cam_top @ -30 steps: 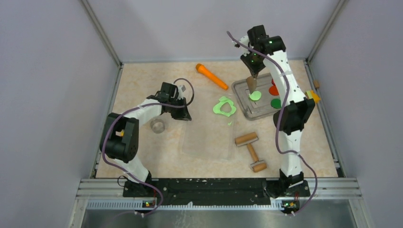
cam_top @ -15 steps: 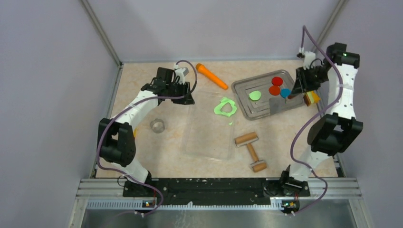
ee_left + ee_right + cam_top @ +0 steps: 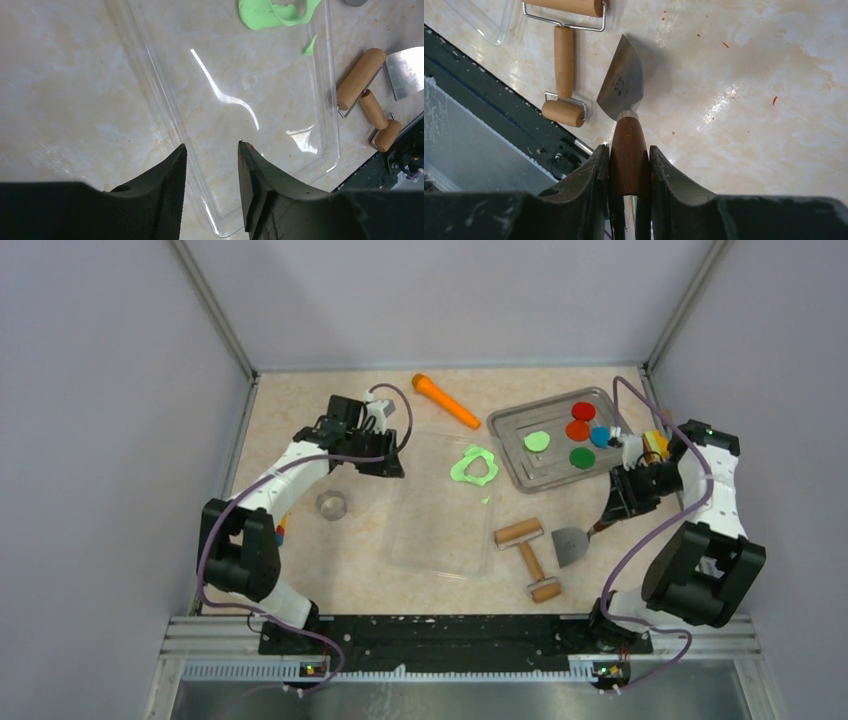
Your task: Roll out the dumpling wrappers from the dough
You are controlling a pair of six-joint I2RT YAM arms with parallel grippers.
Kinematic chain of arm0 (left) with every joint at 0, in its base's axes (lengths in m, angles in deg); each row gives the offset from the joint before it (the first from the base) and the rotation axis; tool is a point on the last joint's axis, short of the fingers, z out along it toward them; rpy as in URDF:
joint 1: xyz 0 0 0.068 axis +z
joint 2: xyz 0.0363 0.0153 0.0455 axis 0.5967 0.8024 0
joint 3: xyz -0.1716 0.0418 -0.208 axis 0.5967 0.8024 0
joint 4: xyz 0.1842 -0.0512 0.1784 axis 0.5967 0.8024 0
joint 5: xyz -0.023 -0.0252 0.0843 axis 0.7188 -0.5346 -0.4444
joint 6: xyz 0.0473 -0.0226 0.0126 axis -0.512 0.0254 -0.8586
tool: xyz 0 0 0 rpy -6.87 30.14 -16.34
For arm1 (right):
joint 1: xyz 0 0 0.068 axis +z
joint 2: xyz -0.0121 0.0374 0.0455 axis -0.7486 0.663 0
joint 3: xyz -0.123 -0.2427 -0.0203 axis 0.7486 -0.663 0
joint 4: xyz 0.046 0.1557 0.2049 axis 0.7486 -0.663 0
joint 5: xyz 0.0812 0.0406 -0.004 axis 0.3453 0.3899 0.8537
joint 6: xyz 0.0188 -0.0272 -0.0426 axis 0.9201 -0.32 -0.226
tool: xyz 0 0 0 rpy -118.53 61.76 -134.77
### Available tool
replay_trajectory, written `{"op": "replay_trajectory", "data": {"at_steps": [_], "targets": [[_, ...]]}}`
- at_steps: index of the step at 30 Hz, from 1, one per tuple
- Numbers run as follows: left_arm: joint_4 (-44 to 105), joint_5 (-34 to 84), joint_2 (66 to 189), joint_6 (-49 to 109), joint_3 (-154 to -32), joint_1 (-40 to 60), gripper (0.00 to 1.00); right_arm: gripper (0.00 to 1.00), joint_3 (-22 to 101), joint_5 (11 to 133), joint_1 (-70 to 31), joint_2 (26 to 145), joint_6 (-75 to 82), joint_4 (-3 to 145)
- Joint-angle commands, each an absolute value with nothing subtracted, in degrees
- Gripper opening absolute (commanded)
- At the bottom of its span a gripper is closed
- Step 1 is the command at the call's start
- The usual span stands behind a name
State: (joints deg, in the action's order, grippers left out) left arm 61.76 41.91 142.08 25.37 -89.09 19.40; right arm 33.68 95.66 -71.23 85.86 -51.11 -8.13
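Observation:
The dough point(image 3: 473, 466), a lime-green sheet with a hole, lies at the far edge of a clear plastic tray point(image 3: 440, 530); the left wrist view shows the dough point(image 3: 270, 12) at the top. One dumpling wrapper point(image 3: 537, 440), a pale green disc, rests in the metal tray point(image 3: 503, 424). My left gripper point(image 3: 390, 462) is open over the clear tray's far left corner; the clear tray's rim point(image 3: 165, 107) runs beneath the left gripper point(image 3: 212, 147). My right gripper point(image 3: 612, 512) is shut on the wooden handle of a scraper point(image 3: 623, 82), its blade point(image 3: 570, 545) low over the table beside the roller.
Red point(image 3: 583, 409), orange-red point(image 3: 577, 430), blue point(image 3: 600, 436) and dark green point(image 3: 581, 457) discs share the metal tray. An orange pin point(image 3: 445, 400) lies at the back. A wooden roller point(image 3: 530, 558) lies front centre, a metal ring point(image 3: 331, 504) at left. A green scrap point(image 3: 484, 500) sits on the clear tray.
My right arm swung from above the metal tray to the front right, bringing the scraper down beside the roller. My left gripper rose and its jaws opened.

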Motion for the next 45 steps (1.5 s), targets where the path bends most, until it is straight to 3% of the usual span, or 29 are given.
{"op": "replay_trajectory", "data": {"at_steps": [1, 4, 7, 12, 25, 27, 28, 30, 34, 35, 36, 40, 45], "targets": [[61.65, 43.72, 139.15, 25.61, -87.34, 19.32, 0.45, 0.0, 30.89, 98.09, -73.26, 84.59, -52.05, -0.25], [61.56, 44.78, 138.56, 24.88, -86.76, 19.32, 0.45, 0.0, 29.59, 98.9, -75.29, 84.51, -52.15, 3.87], [61.44, 46.06, 138.0, 24.04, -86.19, 19.32, 0.45, 0.27, 27.87, 97.43, -75.84, 84.89, -52.85, 6.7], [61.76, 46.5, 136.53, 23.18, -84.95, 19.53, 0.46, 0.48, 27.59, 91.85, -76.29, 85.93, -54.22, 6.65], [61.19, 46.17, 135.38, 22.5, -83.45, 21.77, 0.51, 0.54, 33.73, 76.56, -76.91, 87.21, -53.36, 11.63], [61.46, 44.45, 135.36, 21.69, -84.7, 22.01, 0.53, 0.82, 38.5, 78.36, -76.84, 87.75, -51.02, 10.21], [62.03, 42.39, 135.54, 21.37, -85.77, 22.15, 0.55, 0.89, 40.86, 79.12, -76.67, 87.9, -49.01, 10.39], [62.97, 38.49, 136.33, 19.81, -88.22, 22.65, 0.59, 0.91, 45.59, 78.55, -75.8, 88.64, -44.23, 11.7], [65.12, 32.58, 140.61, 18.77, -96.11, 24.68, 0.78, 0.92, 52.01, 78.2, -72.68, 92.12, -36.87, 13.23], [66.58, 32.38, 142.69, 18.77, -99.0, 25.28, 0.92, 0.92, 52.33, 77.72, -71.74, 93.07, -35.42, 14.05], [68.56, 32.06, 144.97, 18.77, -102.17, 25.86, 0.98, 0.92, 52.73, 76.97, -70.4, 93.95, -34.01, 14.54], [75.17, 31.68, 151.17, 19.6, -116.44, 28.49, 0.99, 0.92, 59.67, 73.13, -62.95, 97.49, -25.94, 16.45], [68.84, 24.03, 147.27, 19.95, -121.71, 29.19, 0.99, 0.96, 73.45, 74.58, -56.14, 97.75, -17.61, 21.52]]}}
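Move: The right hand still grips the spatula's handle; its resting place is bare table, middle about 2 cm ahead, 3 cm left and 9 cm below. The double roller lies some 20 cm left and 1 cm back, the tray's middle about 26 cm ahead and 12 cm left. From the empty left hand, that place is roughly 47 cm right and 11 cm back, with the dough scrap 7 cm ahead and 18 cm right. Right hand sinks rightward, releases the spatula, then rises forward about 16 cm; left hand opens, rising forward-left. ##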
